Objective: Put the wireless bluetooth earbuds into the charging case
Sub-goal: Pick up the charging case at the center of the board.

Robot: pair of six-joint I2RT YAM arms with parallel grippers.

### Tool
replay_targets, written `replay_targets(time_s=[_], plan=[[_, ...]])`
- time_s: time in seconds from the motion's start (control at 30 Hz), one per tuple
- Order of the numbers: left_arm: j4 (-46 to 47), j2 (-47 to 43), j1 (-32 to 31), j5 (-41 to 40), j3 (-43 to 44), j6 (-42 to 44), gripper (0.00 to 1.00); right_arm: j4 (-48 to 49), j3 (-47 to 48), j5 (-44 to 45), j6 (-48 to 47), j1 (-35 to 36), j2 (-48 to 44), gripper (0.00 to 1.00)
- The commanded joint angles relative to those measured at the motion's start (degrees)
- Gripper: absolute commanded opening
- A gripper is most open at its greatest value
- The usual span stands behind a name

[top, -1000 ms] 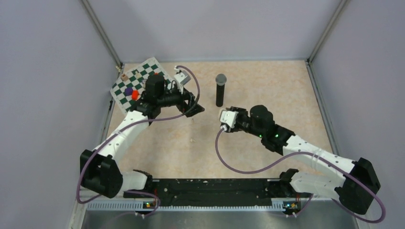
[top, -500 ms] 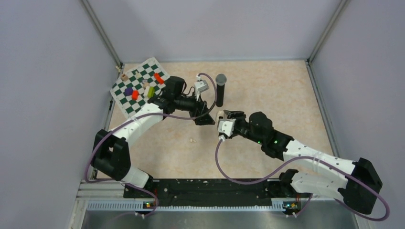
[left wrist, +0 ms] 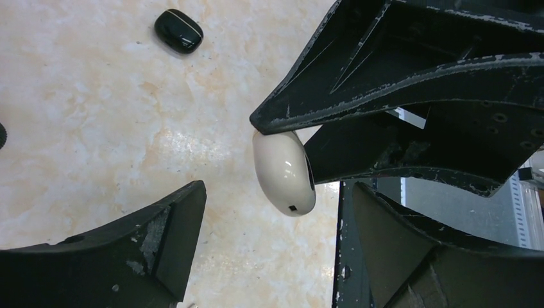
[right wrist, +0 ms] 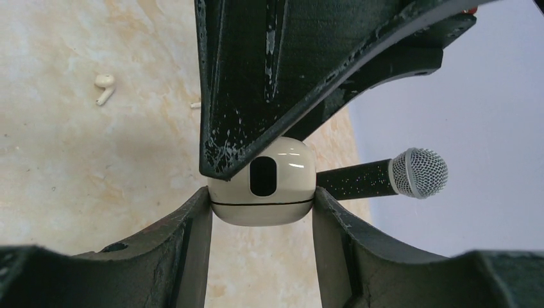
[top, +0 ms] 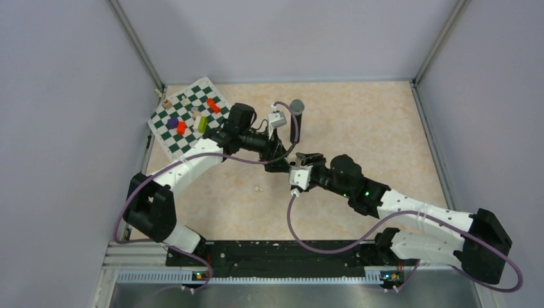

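The whitish charging case (right wrist: 263, 183) is closed, with a seam line round it, and hangs above the table, pinched between the fingers of my right gripper (right wrist: 262, 205). In the left wrist view the same case (left wrist: 283, 170) sits between the jaws of my open left gripper (left wrist: 276, 250), which stand wide apart and are starting to close. One left finger (right wrist: 256, 83) reaches over the case's top. Two whitish earbuds lie on the table, one also visible from above (top: 258, 188). In the top view the two grippers meet mid-table, left (top: 278, 159) and right (top: 306, 158).
A black microphone (top: 296, 122) stands upright just behind the grippers. A green-and-white chessboard (top: 168, 136) with small coloured pieces lies at the back left. A black rounded case (left wrist: 179, 31) rests on the table beyond the left gripper.
My left arm has swung right from the chessboard to the right gripper, its jaws narrowing slightly. The right gripper, still holding the case, has edged left toward it.
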Motion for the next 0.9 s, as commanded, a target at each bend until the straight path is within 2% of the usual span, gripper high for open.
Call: replay_targets(time_s=[0.0, 0.07, 0.23, 0.37, 0.5, 0.6, 0.63, 0.67, 0.73, 0.77, 0.87], plan=[[-0.36, 1.42, -1.03, 1.23, 2.14, 1.20, 0.86, 2.81, 0.35, -0.13, -0.33, 1.37, 0.76, 0.27], [-0.59, 1.93, -1.24, 1.17, 2.54, 1.18, 0.81, 2.78, 0.35, -0.09, -0.41, 1.77, 1.04, 0.28], [-1.05, 2.35, -1.43, 1.59, 2.96, 1.42, 0.59, 3.71, 0.04, 0.97, -0.95, 2.33, 1.42, 0.28], [-1.14, 2.25, -1.48, 1.76, 2.88, 1.62, 0.39, 3.99, -0.07, 1.10, -0.77, 2.40, 1.26, 0.32], [-1.14, 2.15, -1.43, 2.34, 2.72, 1.61, 0.24, 3.93, 0.49, 1.48, 0.78, 2.39, 1.25, 0.46], [-1.07, 1.80, -1.45, 2.95, 2.53, 1.33, 0.17, 4.04, 1.15, 1.76, 2.07, 2.37, 1.28, 0.59], [-0.99, 1.63, -1.46, 3.21, 2.45, 1.29, 0.16, 3.79, 1.45, 1.81, 2.93, 2.40, 1.31, 0.66], [-0.97, 1.42, -1.47, 3.57, 2.28, 1.26, 0.15, 3.33, 2.01, 1.96, 3.86, 2.41, 1.32, 0.77], [-0.76, 1.05, -1.45, 4.25, 1.85, 1.12, 0.15, 1.16, 3.61, 1.70, 5.59, 2.28, 1.01, 0.91], [-0.71, 0.55, -1.48, 4.47, 1.64, 1.13, 0.15, -1.19, 5.02, 0.35, 6.51, 1.86, 0.68, 0.95], [-0.40, -1.19, -1.29, 4.97, 0.73, 1.48, 0.14, -9.35, 10.80, -7.98, 12.03, -1.40, -0.91, 0.98]])
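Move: The white charging case, held up in the right fingers, is about 2 cm to the left hand's right, 1 cm back and level; for the right hand it sits right at the fingertips. From the left hand, the microphone stands some 18 cm ahead, 1 cm right, its middle 8 cm lower; the black case lies about 8 cm ahead, 15 cm right and 17 cm below. Left hand eases back and down about 1 cm, pinching the white charging case before the right fingers open wide. ##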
